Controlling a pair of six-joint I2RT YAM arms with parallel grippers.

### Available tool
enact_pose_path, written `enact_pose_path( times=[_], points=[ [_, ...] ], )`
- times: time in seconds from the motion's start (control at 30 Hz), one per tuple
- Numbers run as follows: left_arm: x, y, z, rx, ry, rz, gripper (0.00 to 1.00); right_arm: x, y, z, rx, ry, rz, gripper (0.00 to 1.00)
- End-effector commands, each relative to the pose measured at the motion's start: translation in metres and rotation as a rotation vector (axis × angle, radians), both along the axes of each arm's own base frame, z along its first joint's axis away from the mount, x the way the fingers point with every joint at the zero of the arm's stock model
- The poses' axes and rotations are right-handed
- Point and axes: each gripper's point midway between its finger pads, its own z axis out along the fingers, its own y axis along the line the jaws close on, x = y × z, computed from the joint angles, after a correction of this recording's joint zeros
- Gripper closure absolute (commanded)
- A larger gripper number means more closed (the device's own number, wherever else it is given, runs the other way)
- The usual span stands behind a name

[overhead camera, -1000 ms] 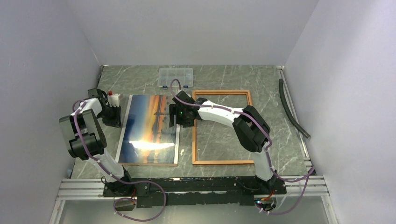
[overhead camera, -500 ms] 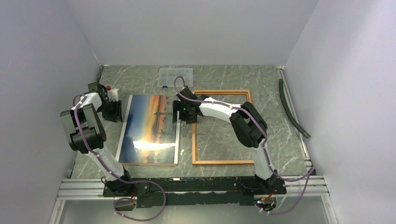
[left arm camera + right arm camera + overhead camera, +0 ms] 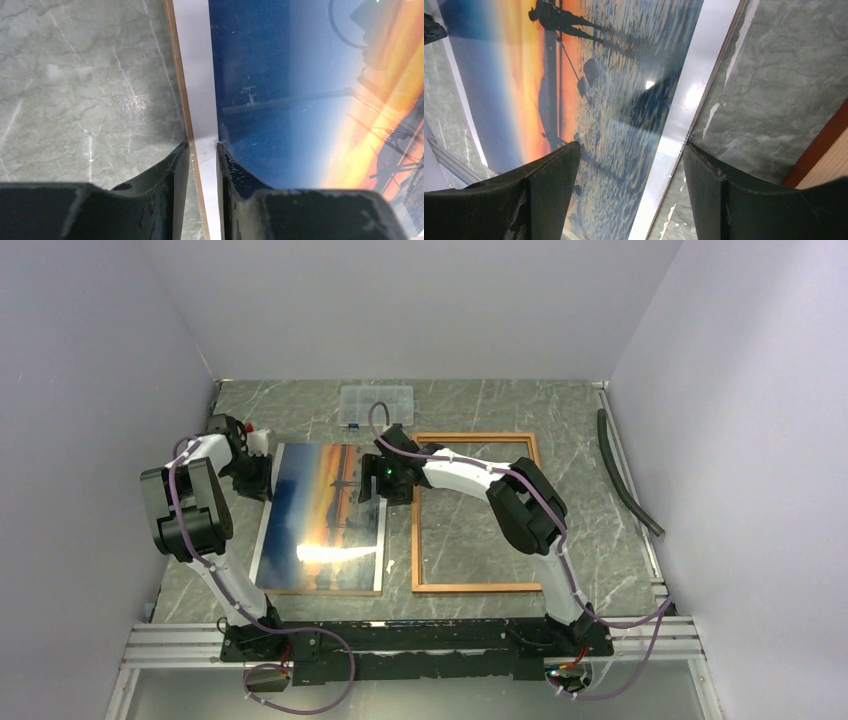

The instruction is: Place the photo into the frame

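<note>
The photo (image 3: 325, 510), a glossy orange-and-blue sunset print, lies face up on a brown backing board (image 3: 315, 591), left of the frame (image 3: 475, 437). The frame lies flat on the table with nothing inside its red-orange border. My left gripper (image 3: 266, 476) is at the photo's left edge. In the left wrist view the left gripper (image 3: 202, 150) stands narrowly open astride the white margin and the board edge (image 3: 176, 75). My right gripper (image 3: 376, 485) is at the photo's right edge. The right gripper (image 3: 631, 155) is wide open, one finger over the print (image 3: 624, 75), the other over the table.
A small clear compartment box (image 3: 376, 406) stands at the back, beyond the photo. A white item with a red cap (image 3: 258, 438) sits on the left arm. A black hose (image 3: 625, 475) runs along the right rail. The frame's corner (image 3: 829, 150) shows right of the right gripper.
My left arm has shifted slightly right, its gripper still at the photo's left edge. The right gripper has shifted only slightly along the right edge.
</note>
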Motion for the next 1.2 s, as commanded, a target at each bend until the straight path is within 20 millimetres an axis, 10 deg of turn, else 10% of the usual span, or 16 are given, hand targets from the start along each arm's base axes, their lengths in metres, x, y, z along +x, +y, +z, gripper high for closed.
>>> enact_pose_path(
  times=[0.0, 1.17],
  points=[
    [0.000, -0.021, 0.012, -0.099, 0.005, -0.017, 0.70, 0.008, 0.020, 0.028, 0.090, -0.034, 0.011, 0.22],
    [0.000, -0.031, 0.010, -0.153, -0.013, -0.041, 0.93, -0.013, 0.030, 0.106, 0.248, -0.049, 0.059, 0.25]
  ],
)
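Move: The photo's left edge is at the left hand's fingertips, its middle about 14 cm to their right, 4 cm back and roughly 1 cm below. The right hand, wide open, straddles the photo's right edge, with the photo's middle some 12 cm to its left, 4 cm back and 3 cm below. From the right hand, the frame's middle is about 25 cm to the right and 3 cm back, and the clear plastic box about 26 cm straight ahead, both 3 cm lower. The right hand's outer fingertip, hooked at the photo's right edge, stays there almost still at first, then rises about 3.5 cm and eases back 1 cm, levering the edge up with the fingers still wide open. Meanwhile the left fingers close nearly shut on the opposite edge, the hand creeping forward about 1 cm. ##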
